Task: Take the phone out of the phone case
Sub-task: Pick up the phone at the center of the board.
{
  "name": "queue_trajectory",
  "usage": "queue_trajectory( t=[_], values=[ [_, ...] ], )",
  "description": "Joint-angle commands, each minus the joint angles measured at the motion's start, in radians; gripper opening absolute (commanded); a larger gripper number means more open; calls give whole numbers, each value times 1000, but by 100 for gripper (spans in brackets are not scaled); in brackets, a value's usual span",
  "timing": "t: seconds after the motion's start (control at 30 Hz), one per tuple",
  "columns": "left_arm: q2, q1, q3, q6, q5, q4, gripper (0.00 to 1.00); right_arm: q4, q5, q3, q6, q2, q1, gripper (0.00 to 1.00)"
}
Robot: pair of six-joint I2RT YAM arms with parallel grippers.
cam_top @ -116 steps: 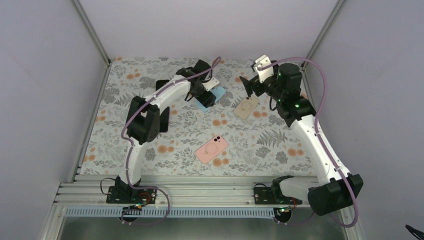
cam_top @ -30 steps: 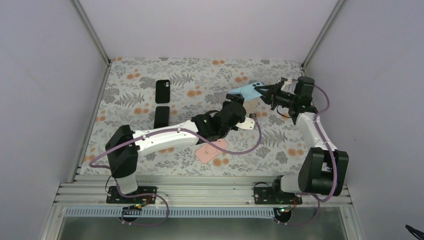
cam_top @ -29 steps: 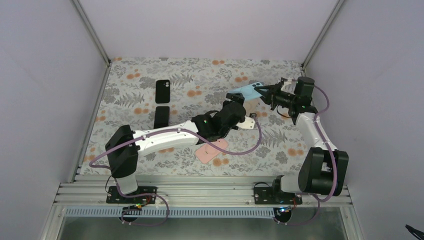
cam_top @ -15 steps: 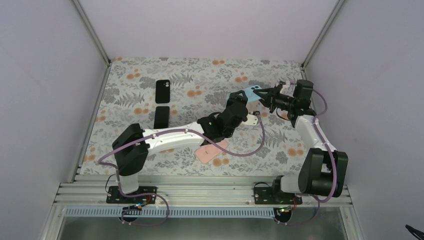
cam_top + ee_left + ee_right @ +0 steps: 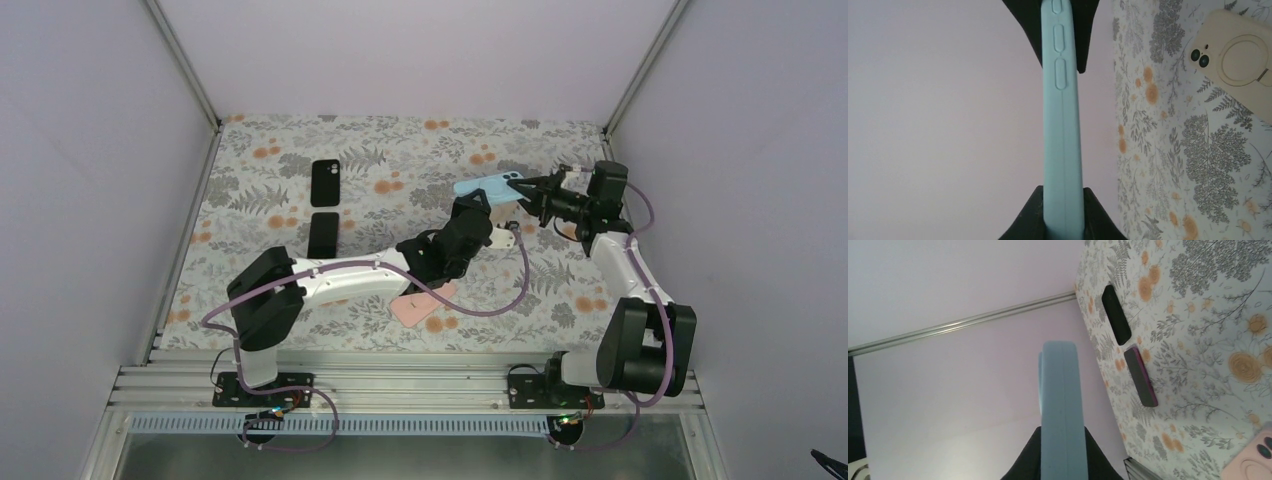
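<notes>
A light blue phone case (image 5: 488,186) hangs in the air over the back right of the table, its back with the camera hole facing up. My right gripper (image 5: 527,187) is shut on its right end. My left gripper (image 5: 478,201) is shut on its near left part from below. In the left wrist view the phone case (image 5: 1062,125) shows edge-on, with side buttons, squeezed by my left gripper (image 5: 1062,192). The right wrist view also shows the phone case (image 5: 1063,405) edge-on in my right gripper (image 5: 1062,432). The phone inside is hidden.
A black phone (image 5: 325,183) and a dark phone with a magenta edge (image 5: 322,233) lie at the back left. A pink cased phone (image 5: 420,305) lies partly under my left arm. A beige cased phone (image 5: 1238,60) lies on the floral mat below the grippers.
My left arm has reached further toward the blue phone case and its gripper has gone from wide open to shut on it. The right gripper came down and shut on the case too.
</notes>
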Motion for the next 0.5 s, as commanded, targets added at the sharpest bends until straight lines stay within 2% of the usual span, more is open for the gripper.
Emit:
queue_trajectory(
  t=[0.0,0.07,0.17,0.23,0.47],
  values=[
    [0,-9,-13,23,-10,-17,3,43,-37,8,0,-34,-3,17],
    [0,-8,-10,8,-6,-32,2,44,-34,9,-4,-36,-3,31],
    [8,5,30,-47,3,-113,2,54,-28,13,-9,-38,-3,58],
    [17,24,81,-105,14,-187,2,60,-29,18,-12,-37,-4,70],
    [32,86,222,-301,91,-424,2,21,-9,75,-90,-27,-22,92]
  ],
)
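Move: The blue phone, in its case, is already gripped by both hands at about the same height. Its middle lies roughly 2 cm ahead and 3 cm right of the left hand, which has its near edge. From the right hand, pinching its right end, the middle is level and about 6 cm left. Some 24 cm below the left hand on the board lie the beige phone, 10 cm ahead and 9 cm right, and the pink phone, 15 cm back and 8 cm left. The blue phone passes wholly to the left hand: the right fingers spread nearly full and let go of its right end, that hand then easing up about a centimetre. The left keeps its pinch on the near edge and, after the right has begun to open, draws the phone forward and to the left while sinking slightly, about 2 cm in all, its fingers tipping down about 8 degrees. ##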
